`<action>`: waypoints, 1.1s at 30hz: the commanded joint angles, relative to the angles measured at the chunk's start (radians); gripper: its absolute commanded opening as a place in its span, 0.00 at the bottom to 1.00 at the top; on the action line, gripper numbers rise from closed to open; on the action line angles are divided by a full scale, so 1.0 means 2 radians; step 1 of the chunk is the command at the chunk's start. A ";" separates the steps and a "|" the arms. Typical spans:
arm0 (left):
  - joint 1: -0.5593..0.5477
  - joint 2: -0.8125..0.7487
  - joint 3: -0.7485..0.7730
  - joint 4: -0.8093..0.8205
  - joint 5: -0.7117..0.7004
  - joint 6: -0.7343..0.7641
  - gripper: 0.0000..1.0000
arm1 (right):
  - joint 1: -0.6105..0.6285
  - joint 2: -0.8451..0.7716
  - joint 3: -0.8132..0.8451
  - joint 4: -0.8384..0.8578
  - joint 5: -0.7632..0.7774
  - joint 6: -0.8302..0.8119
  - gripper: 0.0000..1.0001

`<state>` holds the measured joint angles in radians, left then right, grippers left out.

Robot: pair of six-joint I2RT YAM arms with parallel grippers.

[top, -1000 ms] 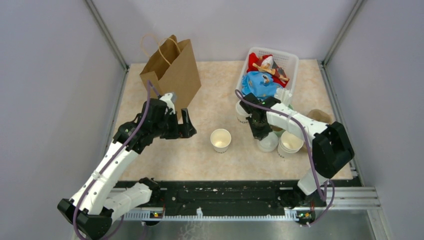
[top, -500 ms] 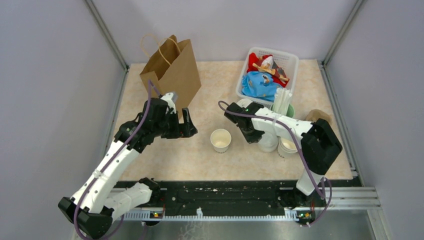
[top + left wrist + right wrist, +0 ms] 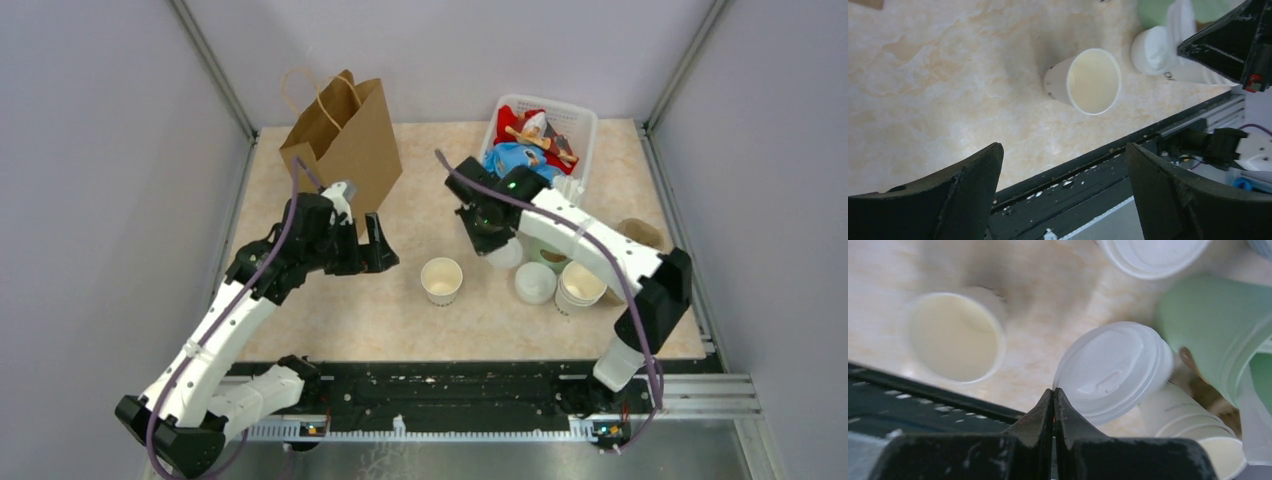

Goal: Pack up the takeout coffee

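The takeout coffee (image 3: 441, 280) is a white paper cup standing open and lidless on the table's middle; its creamy inside (image 3: 1091, 80) faces the left wrist view. My left gripper (image 3: 379, 250) hovers to the cup's left, jaws wide open (image 3: 1063, 147) with nothing between them. My right gripper (image 3: 490, 230) hangs to the cup's upper right, shut (image 3: 1054, 390) and holding a white lid by its rim. In the right wrist view its tips pinch the rim of the white lid, held up off the table. The cup (image 3: 953, 335) is at the left of that view.
A brown paper bag (image 3: 345, 140) stands at the back left. A white basket (image 3: 575, 115) of cloth items sits at the back right. Near the right gripper are a white lidded item (image 3: 505, 255), a lid stack (image 3: 535, 283), a green cup (image 3: 552, 257) and nested white cups (image 3: 582, 285).
My right gripper, shut throughout, has swung left from above the lids and then back toward the basket. My left arm has hardly moved and stays open.
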<state>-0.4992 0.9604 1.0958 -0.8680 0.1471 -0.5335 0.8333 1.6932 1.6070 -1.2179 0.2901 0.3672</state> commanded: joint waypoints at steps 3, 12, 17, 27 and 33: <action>0.002 -0.001 0.103 0.106 0.094 -0.032 0.98 | -0.081 -0.097 0.076 0.132 -0.381 0.073 0.00; 0.002 -0.004 0.163 0.200 0.108 -0.005 0.98 | -0.168 -0.143 -0.037 0.554 -0.644 0.439 0.00; 0.002 -0.004 0.165 0.238 0.167 0.074 0.98 | -0.171 -0.132 -0.045 0.682 -0.693 0.536 0.00; 0.002 -0.067 0.055 0.403 0.243 0.171 0.98 | -0.149 -0.147 -0.072 0.702 -0.715 0.485 0.00; 0.002 -0.043 0.058 0.408 0.288 0.151 0.98 | -0.134 -0.142 -0.070 0.722 -0.710 0.495 0.00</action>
<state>-0.4984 0.8497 1.2114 -0.1757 0.6331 -0.2512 0.5346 1.4387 1.4525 0.1459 -1.1225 1.3624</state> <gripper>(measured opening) 0.981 0.003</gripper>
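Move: The lid is already pinched at its edge in the right fingers, its middle about 4 cm to that hand's right and 1 cm ahead. From the open left gripper it lies roughly 24 cm to the right, 4 cm ahead and 6 cm lower. The left gripper is some 20 cm left of the right hand, 3 cm back and 7 cm higher. The open cup stands 10 cm left of the right hand, 1 cm back; the lidded cup, about 10 cm straight ahead. Keeping its pinch on the lid's edge, the right hand sweeps up about 28 cm and some 10 cm left towards the left gripper, rolling about 90 degrees so its fingers swing from down to pointing left, then slows almost to a stop. The left hand rises about 22 cm with a little rightward travel, tipping its wide-open fingers up towards the lid without touching it. ##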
